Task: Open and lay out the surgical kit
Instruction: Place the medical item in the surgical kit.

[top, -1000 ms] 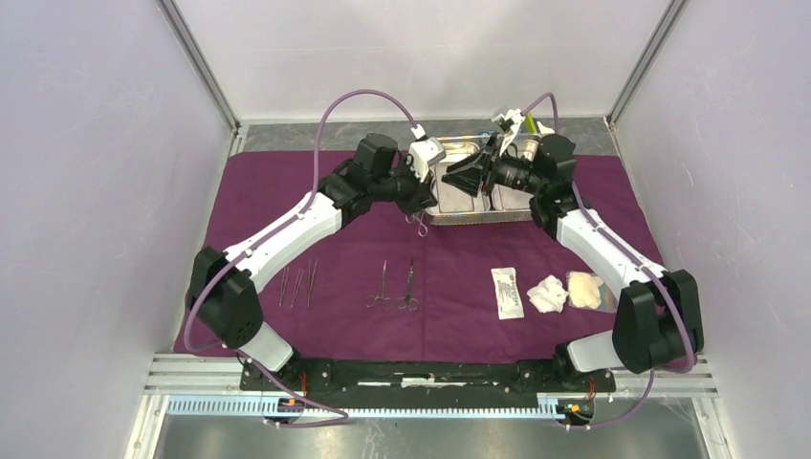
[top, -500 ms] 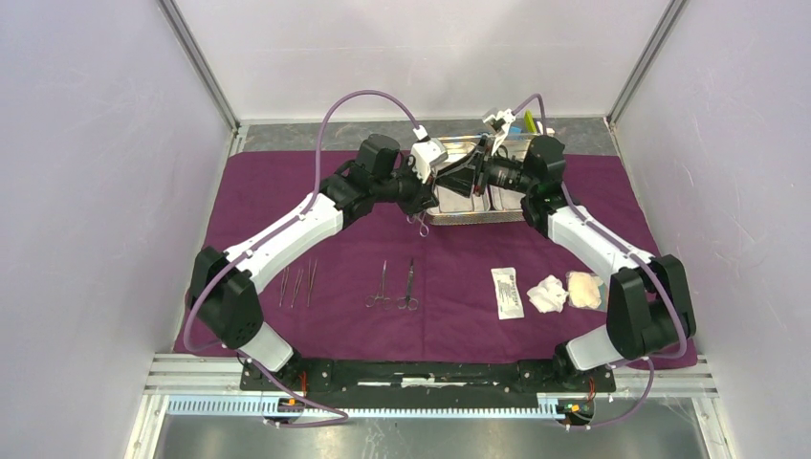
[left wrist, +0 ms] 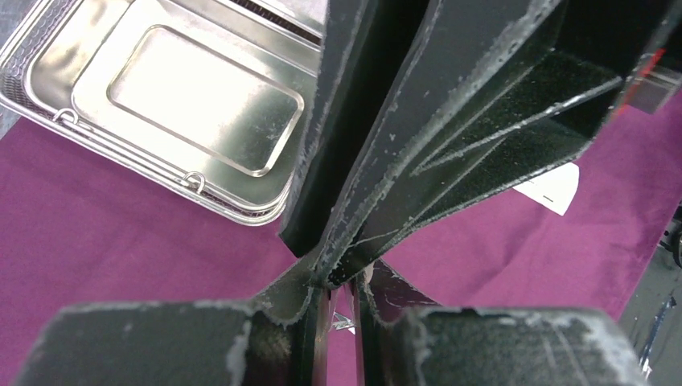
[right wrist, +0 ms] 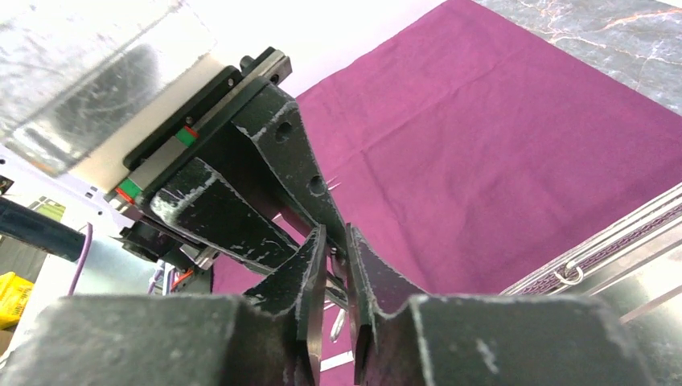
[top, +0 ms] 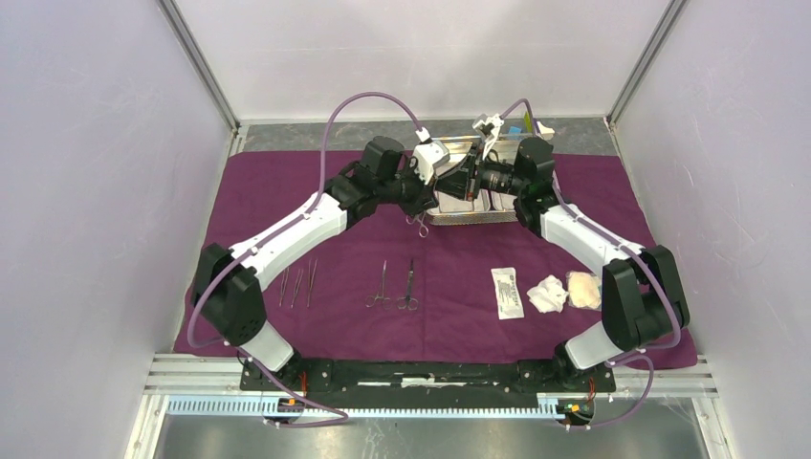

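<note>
On the plum-purple cloth (top: pixel 287 191) the steel tray (top: pixel 488 216) sits at the back, half hidden by both grippers. Its shiny compartment (left wrist: pixel 193 104) holds nothing. My left gripper (top: pixel 427 191) is shut on a slim scissor-handled instrument (top: pixel 419 226), whose finger loops hang below it. My right gripper (top: pixel 457 182) meets it from the right, its fingers closed narrowly on the same instrument (right wrist: pixel 334 322). In the left wrist view my left gripper (left wrist: pixel 342 281) is crossed by the right one's fingers (left wrist: pixel 450 121). In the right wrist view my right gripper (right wrist: pixel 338 241) pinches the steel.
Laid out on the near cloth are tweezers (top: pixel 296 285), two scissor-handled instruments (top: pixel 381 285) (top: pixel 409 285), a white packet (top: pixel 507 292) and gauze pads (top: pixel 547 294) (top: pixel 583 289). Small blue and yellow-green blocks (top: pixel 528 122) sit behind the tray. Walls enclose three sides.
My right arm has swung left toward the left gripper and its fingers have closed in on the instrument. The left arm has barely moved.
</note>
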{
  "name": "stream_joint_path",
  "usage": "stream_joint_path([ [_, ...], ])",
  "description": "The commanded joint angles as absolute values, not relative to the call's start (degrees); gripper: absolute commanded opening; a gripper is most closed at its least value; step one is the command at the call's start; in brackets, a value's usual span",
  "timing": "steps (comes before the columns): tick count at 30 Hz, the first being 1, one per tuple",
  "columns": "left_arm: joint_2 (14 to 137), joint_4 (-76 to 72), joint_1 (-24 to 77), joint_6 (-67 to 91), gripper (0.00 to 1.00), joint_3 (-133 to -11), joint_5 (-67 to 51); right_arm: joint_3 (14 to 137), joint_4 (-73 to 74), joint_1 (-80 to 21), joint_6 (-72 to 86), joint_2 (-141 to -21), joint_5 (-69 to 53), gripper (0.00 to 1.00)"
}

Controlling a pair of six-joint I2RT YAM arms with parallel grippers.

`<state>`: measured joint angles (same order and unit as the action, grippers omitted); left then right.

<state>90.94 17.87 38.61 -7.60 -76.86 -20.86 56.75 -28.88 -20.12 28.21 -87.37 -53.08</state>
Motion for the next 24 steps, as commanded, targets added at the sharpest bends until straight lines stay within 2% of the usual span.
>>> stream_joint_path([
  [1,91.4,16.3,39.3,-9.9,0.02,-78.7,-17.9,57.1,-30.1,-20.7,27.6,-87.6,-53.8,0.16],
  [5,91.8,16.3,39.4,-9.9,0.02,-78.8,-17.0,57.1,-30.4,-20.8,28.0,-87.6,-53.3,0.00],
  [11,91.3,15.0,39.3,-9.8,0.03,-77.9,-16.5,57.5,-27.9,-20.8,25.9,-86.3,-50.5,0.00],
  [13,90.7,13.8,39.3,-9.8,0.13,-77.0,-17.3,57.4,-27.4,-20.8,25.8,-85.9,-49.5,0.00],
  [18,89.7,11.8,39.3,-10.4,0.51,-75.9,-18.3,56.7,-28.4,-20.7,27.5,-84.8,-47.8,0.00],
  [21,89.1,11.3,39.2,-10.6,0.65,-75.2,-18.5,56.7,-28.2,-20.7,27.7,-84.5,-47.6,0.00],
  [24,88.4,11.2,39.2,-10.5,0.72,-74.3,-18.3,56.7,-27.5,-20.5,27.5,-83.9,-46.9,0.00],
])
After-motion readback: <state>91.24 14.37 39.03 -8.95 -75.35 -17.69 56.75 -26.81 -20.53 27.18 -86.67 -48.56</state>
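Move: The medical item, a ring-handled clamp, is pinched in the left fingers, its rings hanging below and back; its middle sits about 1 cm back, 1 cm left and 3 cm below the right hand, whose part-open fingers surround its upper end. Those right fingertips are roughly 1 cm ahead, level sideways and 3 cm above the left hand. The steel tray's middle lies some 7 cm ahead, 11 cm right and 16 cm below the left hand. The clamp changes hands: the right fingers shut on its upper end above the left grip, and only then do the left fingers spread wide and let go of its shank. Meanwhile both hands ease forward together by about 1 cm, staying beside the tray, with the right hand turning a bare 5 degrees clockwise. ##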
